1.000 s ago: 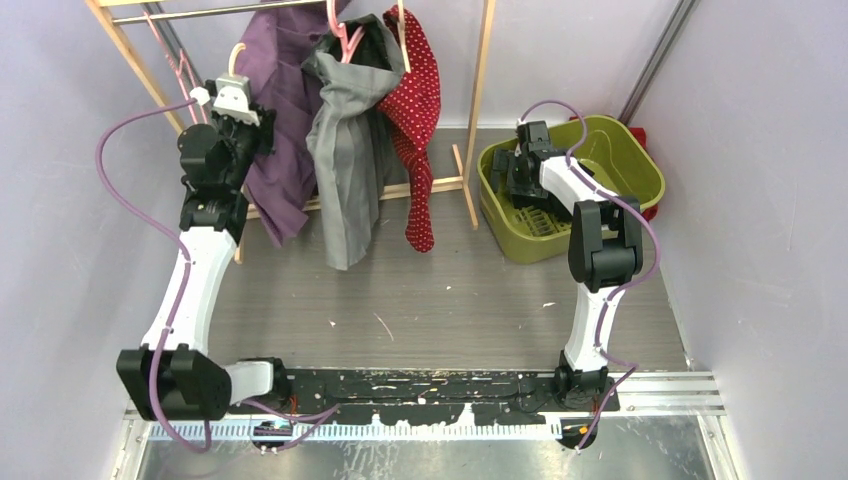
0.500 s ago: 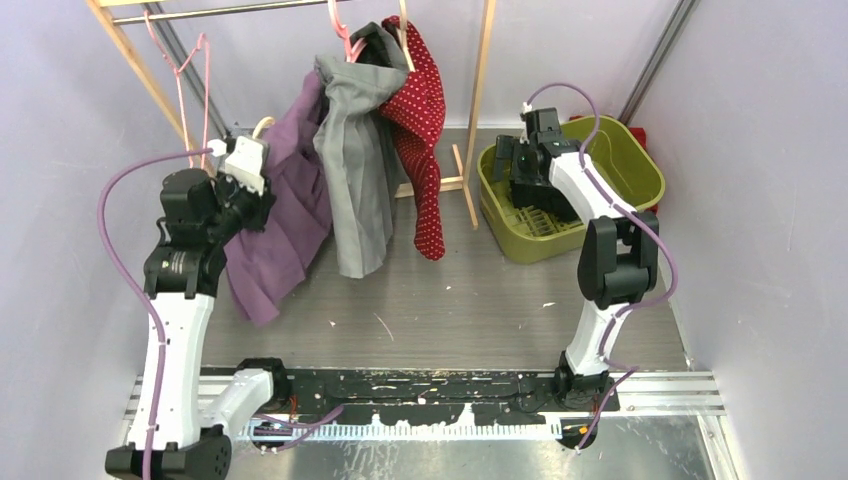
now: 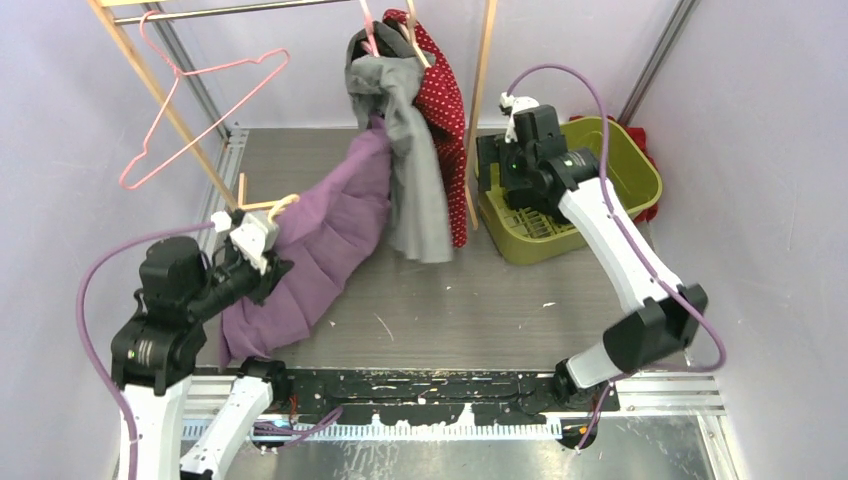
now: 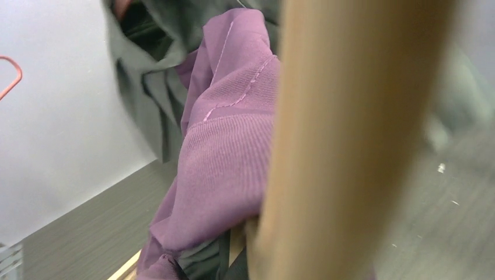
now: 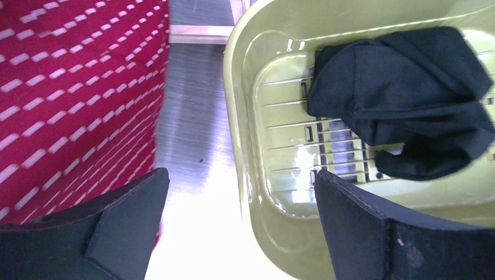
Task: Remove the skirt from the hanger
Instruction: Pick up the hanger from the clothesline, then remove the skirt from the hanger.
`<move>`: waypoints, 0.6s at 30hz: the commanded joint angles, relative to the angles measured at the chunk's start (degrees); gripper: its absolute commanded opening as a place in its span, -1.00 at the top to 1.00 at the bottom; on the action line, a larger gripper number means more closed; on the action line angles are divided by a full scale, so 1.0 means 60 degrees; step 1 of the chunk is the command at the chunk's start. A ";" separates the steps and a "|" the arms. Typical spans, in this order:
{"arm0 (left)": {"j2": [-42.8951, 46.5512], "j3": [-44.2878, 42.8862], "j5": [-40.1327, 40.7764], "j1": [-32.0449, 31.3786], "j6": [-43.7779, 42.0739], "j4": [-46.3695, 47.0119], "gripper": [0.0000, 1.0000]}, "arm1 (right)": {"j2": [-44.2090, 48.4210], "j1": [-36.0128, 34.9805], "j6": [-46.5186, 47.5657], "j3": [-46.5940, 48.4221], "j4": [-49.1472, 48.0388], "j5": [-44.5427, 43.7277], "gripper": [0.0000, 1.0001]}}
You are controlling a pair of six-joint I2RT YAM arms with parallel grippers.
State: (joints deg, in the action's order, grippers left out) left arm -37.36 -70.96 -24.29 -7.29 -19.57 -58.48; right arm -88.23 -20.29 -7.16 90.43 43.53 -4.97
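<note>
The purple skirt (image 3: 330, 240) is still on its cream hanger, and a pink hanger (image 3: 205, 85) hangs bare and tilted on the rail at the far left. My left gripper (image 3: 265, 270) is shut on the cream hanger, at the left. The cloth stretches from there up to the grey garment (image 3: 410, 170). In the left wrist view the skirt (image 4: 227, 146) fills the middle, half covered by the blurred wooden hanger I hold; my own fingers are hidden. My right gripper (image 5: 242, 227) stands open above the rim of the green basket (image 5: 239, 122), holding nothing.
A grey garment and a red dotted garment (image 3: 445, 120) hang on the wooden rack (image 3: 485, 70). The green basket (image 3: 640, 175) at the right holds a black cloth (image 5: 403, 105). The rack's left leg (image 3: 160, 100) and foot stand close to my left gripper.
My left arm has drawn back toward the near left, pulling the purple skirt along on its cream hanger. My right arm has risen above the basket, still open.
</note>
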 commanded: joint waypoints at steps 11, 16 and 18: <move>0.1456 0.0582 -0.0903 -0.1592 -0.0361 -0.0019 1.00 | 0.3512 -0.0338 0.0944 0.0076 0.1911 -0.0798 -1.00; 0.0946 0.0275 -0.1984 -0.1646 0.0129 0.0695 1.00 | 0.3674 -0.0611 0.1114 0.1673 0.3807 0.0334 -1.00; 0.0548 0.0001 -0.2165 -0.1659 0.0160 0.0766 1.00 | 0.3677 -0.0839 0.1179 0.2443 0.4570 0.0706 -0.99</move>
State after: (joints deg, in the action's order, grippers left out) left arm -30.72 -65.73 -30.00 -16.93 -20.67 -65.60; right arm -68.18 -23.18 -2.13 96.09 62.24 -6.33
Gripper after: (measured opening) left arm 0.217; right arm 0.996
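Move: The left gripper already holds the wooden hanger. The purple skirt's middle lies roughly 3 cm ahead of it, 4 cm right and 12 cm lower. The grey skirt hangs some 18 cm ahead and 19 cm right, the empty pink hanger about 24 cm ahead and 13 cm left. From the right gripper the purple skirt's middle is about 34 cm left and 15 cm back, the red dotted skirt 10 cm left and 3 cm ahead, the green basket 11 cm right, 4 cm ahead and 20 cm below. Bring the left gripper back about 6 cm, away from the clothes rail, sinking some 4 cm and easing right as the wrist turns about 15 degrees clockwise; keep the grip on the hanger, dragging the purple skirt along. Lift the open right gripper up and back from the basket's left side, roughly 10 cm each way and a little right. ##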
